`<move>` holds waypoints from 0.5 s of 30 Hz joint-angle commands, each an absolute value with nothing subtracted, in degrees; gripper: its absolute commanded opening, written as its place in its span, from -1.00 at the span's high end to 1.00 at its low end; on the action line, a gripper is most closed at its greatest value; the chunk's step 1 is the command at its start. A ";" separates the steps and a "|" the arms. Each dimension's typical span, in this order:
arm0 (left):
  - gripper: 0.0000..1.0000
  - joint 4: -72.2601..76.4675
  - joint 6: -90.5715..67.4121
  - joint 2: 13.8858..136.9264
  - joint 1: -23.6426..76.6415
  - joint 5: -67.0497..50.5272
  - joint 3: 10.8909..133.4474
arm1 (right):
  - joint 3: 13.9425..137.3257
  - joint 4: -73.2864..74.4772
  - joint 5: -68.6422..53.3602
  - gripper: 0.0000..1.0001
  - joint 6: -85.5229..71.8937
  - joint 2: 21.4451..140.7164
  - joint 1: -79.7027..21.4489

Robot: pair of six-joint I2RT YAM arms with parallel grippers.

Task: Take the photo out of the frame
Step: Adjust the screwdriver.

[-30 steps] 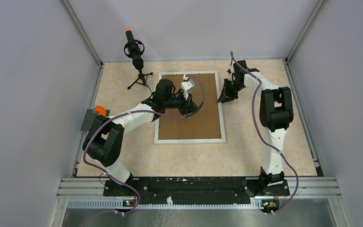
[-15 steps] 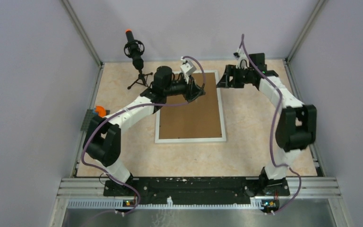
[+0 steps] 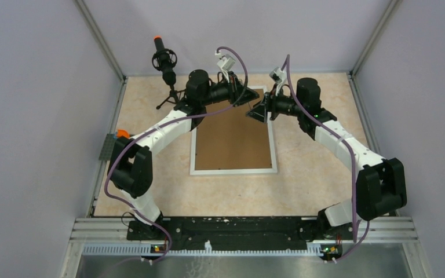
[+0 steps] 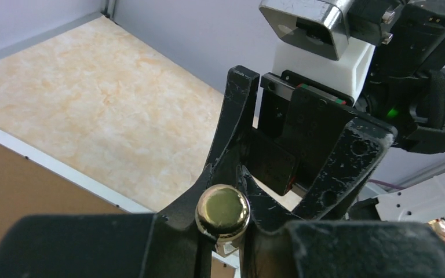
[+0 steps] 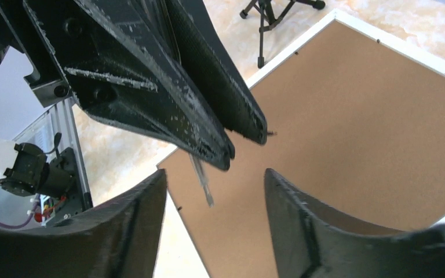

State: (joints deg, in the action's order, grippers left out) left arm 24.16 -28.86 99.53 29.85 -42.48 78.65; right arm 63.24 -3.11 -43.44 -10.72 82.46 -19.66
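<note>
The frame [image 3: 233, 171] lies face down on the table, its brown backing board [image 3: 232, 139] up; the board [image 5: 347, 133] also fills the right wrist view. The photo is hidden. My left gripper [image 3: 249, 97] hovers over the frame's far edge, shut on a small tool with a round brass head [image 4: 222, 209]. The tool's thin metal shaft [image 5: 203, 182] pokes out past the left fingertips [image 5: 223, 152]. My right gripper [image 5: 215, 172] faces them from the right, open, its fingers [image 4: 347, 168] either side of the left gripper's tips without touching the tool.
A black microphone on a small tripod [image 3: 166, 69] stands at the back left, close to the left arm; its legs [image 5: 261, 23] show near the frame's corner. An orange-topped object [image 3: 121, 134] sits at the left table edge. Grey walls enclose the table.
The left gripper lifted from the middle of the board to above the frame's far edge. The right gripper opened and swung in from the right to meet it.
</note>
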 commanded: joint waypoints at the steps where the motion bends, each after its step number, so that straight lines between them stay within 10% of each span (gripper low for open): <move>1: 1.00 28.08 -33.61 99.55 30.06 -42.94 80.94 | 64.75 -9.22 -43.67 0.02 -10.76 83.77 -20.74; 5: 0.86 27.97 -33.40 99.12 30.10 -43.38 80.64 | 66.24 -6.72 -44.94 1.00 -8.24 83.80 -21.01; 7: 0.30 26.53 -31.60 98.70 29.31 -46.01 80.83 | 67.11 -2.07 -44.16 1.00 -4.06 82.96 -20.90; 11: -0.20 18.16 -24.82 98.37 23.44 -57.63 82.81 | 66.70 7.80 -42.95 1.00 8.92 79.72 -19.84; 15: -0.27 -9.37 -7.13 101.34 19.78 -66.65 93.88 | 65.64 16.07 -41.21 1.00 20.30 76.84 -19.60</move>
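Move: The left hand holds the screwdriver by its handle, the tool's middle about 1 cm back and 3 cm below that hand. From the right hand, whose open fingers straddle the shaft near its tip, that middle lies some 2 cm ahead, 1 cm left and 3 cm up. The photo frame's centre is roughly 5 cm back, 8 cm left and 30 cm below the left hand; the tripod microphone stands about 8 cm ahead, 29 cm left and 15 cm below it. The right fingers pinch shut on the screwdriver's shaft near the tip while the left hand stays put; only then do the left fingers open, let go of the handle and pull away about 4 cm to the left, turning slightly clockwise. With the shaft gripped, the right hand sinks some 2 cm and backs about 2 cm to the right, its fingers dipping roughly 10 degrees. ##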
